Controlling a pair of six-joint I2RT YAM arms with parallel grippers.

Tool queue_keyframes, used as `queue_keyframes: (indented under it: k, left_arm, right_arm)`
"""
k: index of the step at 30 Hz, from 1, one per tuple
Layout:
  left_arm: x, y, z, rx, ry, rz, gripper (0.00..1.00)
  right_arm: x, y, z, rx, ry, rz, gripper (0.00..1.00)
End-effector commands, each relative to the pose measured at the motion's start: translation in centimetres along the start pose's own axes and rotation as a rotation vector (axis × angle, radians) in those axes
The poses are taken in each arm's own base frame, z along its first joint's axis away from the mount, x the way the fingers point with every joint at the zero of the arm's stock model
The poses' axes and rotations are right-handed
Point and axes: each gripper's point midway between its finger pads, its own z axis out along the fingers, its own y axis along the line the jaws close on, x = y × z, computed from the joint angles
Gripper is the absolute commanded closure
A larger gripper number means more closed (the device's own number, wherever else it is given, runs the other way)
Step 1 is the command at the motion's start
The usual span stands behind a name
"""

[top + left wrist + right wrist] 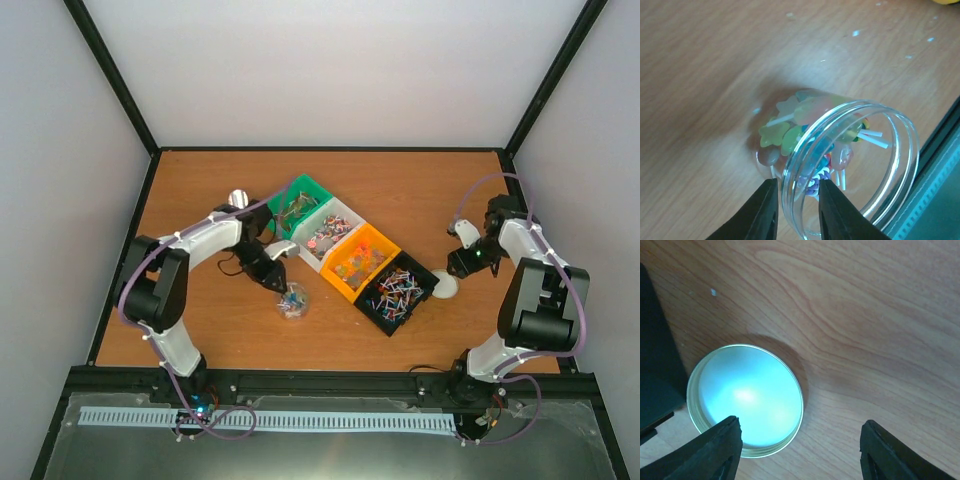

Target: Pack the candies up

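A clear jar (pixel 901 131) holds mixed candies (pixel 790 131), among them green, pink and stick-like ones. It stands left of the bins (pixel 292 302). My left gripper (pixel 797 182) straddles the jar's wall, one finger outside and one inside, part open at the rim; in the top view it (pixel 277 282) is just left of the jar. A round metal lid (pixel 747 397) lies flat on the table, right of the black bin (pixel 444 285). My right gripper (pixel 800 425) hovers open over the table, its left finger above the lid's edge.
Four bins of candies run diagonally: green (pixel 298 208), white (pixel 325 237), orange (pixel 358 262), black (pixel 397 290) with stick-like ones. A shiny metal scoop (pixel 238 198) lies behind the left arm. Black frame posts edge the table.
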Motion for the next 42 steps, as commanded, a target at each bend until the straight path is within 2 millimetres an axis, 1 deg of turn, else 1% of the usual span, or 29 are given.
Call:
queue_keyframes:
  k: [1,3,6,9,11,13,15,17,18,22,26,29,30,31,32,33,36,37,40,42]
  left_arm:
    - [-2.4,-2.9,0.3,0.048,-0.049,0.064,0.73]
    - [-3.0,-3.2,0.4,0.053,-0.060,0.073,0.72]
    - [-3.8,-3.2,0.2,0.051,-0.069,0.076,0.70]
    - [-4.2,-3.2,-0.6,0.022,-0.078,0.107,0.65]
    - [-4.3,-3.4,-1.3,0.008,-0.095,0.137,0.57]
    - [-4.5,-3.6,-2.3,-0.013,-0.117,0.166,0.48]
    - [-4.9,-3.5,-3.4,-0.039,-0.154,0.177,0.41]
    - [-5.2,-3.6,-4.7,-0.035,-0.199,0.173,0.33]
    - [-5.3,-3.6,-5.2,-0.031,-0.221,0.171,0.31]
    - [-5.8,-3.3,-6.9,-0.061,-0.282,0.175,0.27]
    - [-6.7,-2.8,-9.6,-0.123,-0.380,0.188,0.24]
    - [-7.2,-2.8,-11.7,-0.180,-0.453,0.218,0.20]
    - [-7.4,-2.8,-12.3,-0.203,-0.477,0.232,0.16]
    - [-7.5,-2.7,-12.8,-0.229,-0.499,0.242,0.11]
    - [-7.6,-2.4,-13.3,-0.263,-0.521,0.251,0.05]
    - [-7.6,-2.2,-13.6,-0.288,-0.536,0.259,0.01]
    - [-7.6,-2.1,-14.4,-0.334,-0.570,0.287,0.00]
    - [-7.7,-2.3,-15.0,-0.347,-0.585,0.296,0.00]
    - [-8.3,-2.9,-17.0,-0.397,-0.655,0.345,0.00]
    - [-8.5,-3.4,-18.1,-0.426,-0.698,0.389,0.00]
  right_arm:
    - [0.8,-1.3,1.0,0.051,0.032,-0.003,0.39]
    - [0.6,-1.8,1.5,0.058,0.031,0.008,0.41]
    - [0.4,-2.3,2.2,0.058,0.045,0.038,0.48]
    - [0.7,-2.3,2.9,0.045,0.059,0.047,0.54]
    - [1.0,-2.0,3.5,0.041,0.069,0.047,0.57]
    - [1.3,-1.8,4.1,0.043,0.078,0.050,0.59]
    - [1.6,-1.9,4.5,0.048,0.086,0.060,0.61]
    - [1.8,-2.0,5.0,0.051,0.097,0.066,0.63]
    - [1.9,-2.0,5.2,0.048,0.102,0.068,0.65]
    - [1.9,-1.9,5.8,0.047,0.109,0.080,0.70]
    - [2.0,-1.7,6.0,0.058,0.112,0.074,0.77]
    - [2.1,-1.5,5.8,0.056,0.114,0.073,0.93]
    - [2.1,-1.6,5.7,0.057,0.116,0.075,0.96]
    - [2.1,-1.8,5.5,0.063,0.120,0.072,0.97]
    - [2.0,-2.2,5.2,0.072,0.122,0.069,0.97]
    - [1.8,-2.8,4.8,0.083,0.118,0.069,0.97]
    - [0.2,-5.1,2.8,0.078,0.067,0.118,0.97]
    - [-0.6,-6.0,1.6,0.070,0.042,0.136,0.97]
    - [-2.8,-7.0,-1.1,0.065,-0.030,0.150,0.97]
    - [-4.8,-7.1,-3.1,0.056,-0.099,0.151,0.97]
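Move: The left hand is astride the jar's rim, with the jar's middle about 2 cm right, 3 cm back and 3 cm below; from this hand the white bin is about 15 cm ahead and 11 cm right, the yellow bin 7 cm ahead and 20 cm right. The lid lies beneath the right hand, about 2 cm left, level fore and aft, and 5 cm down; the black bin is some 14 cm left of that hand and 2 cm back. The right hand sinks about 5 cm beside the lid, shuts its half-open fingers on the lid's right rim, then lifts it quickly forward and to the right. Meanwhile the left hand slides the jar some 3 cm farther right, spreads its fingers to let go of the rim, and rises about 15 cm while going forward, its wrist tilting up some 40 degrees. ##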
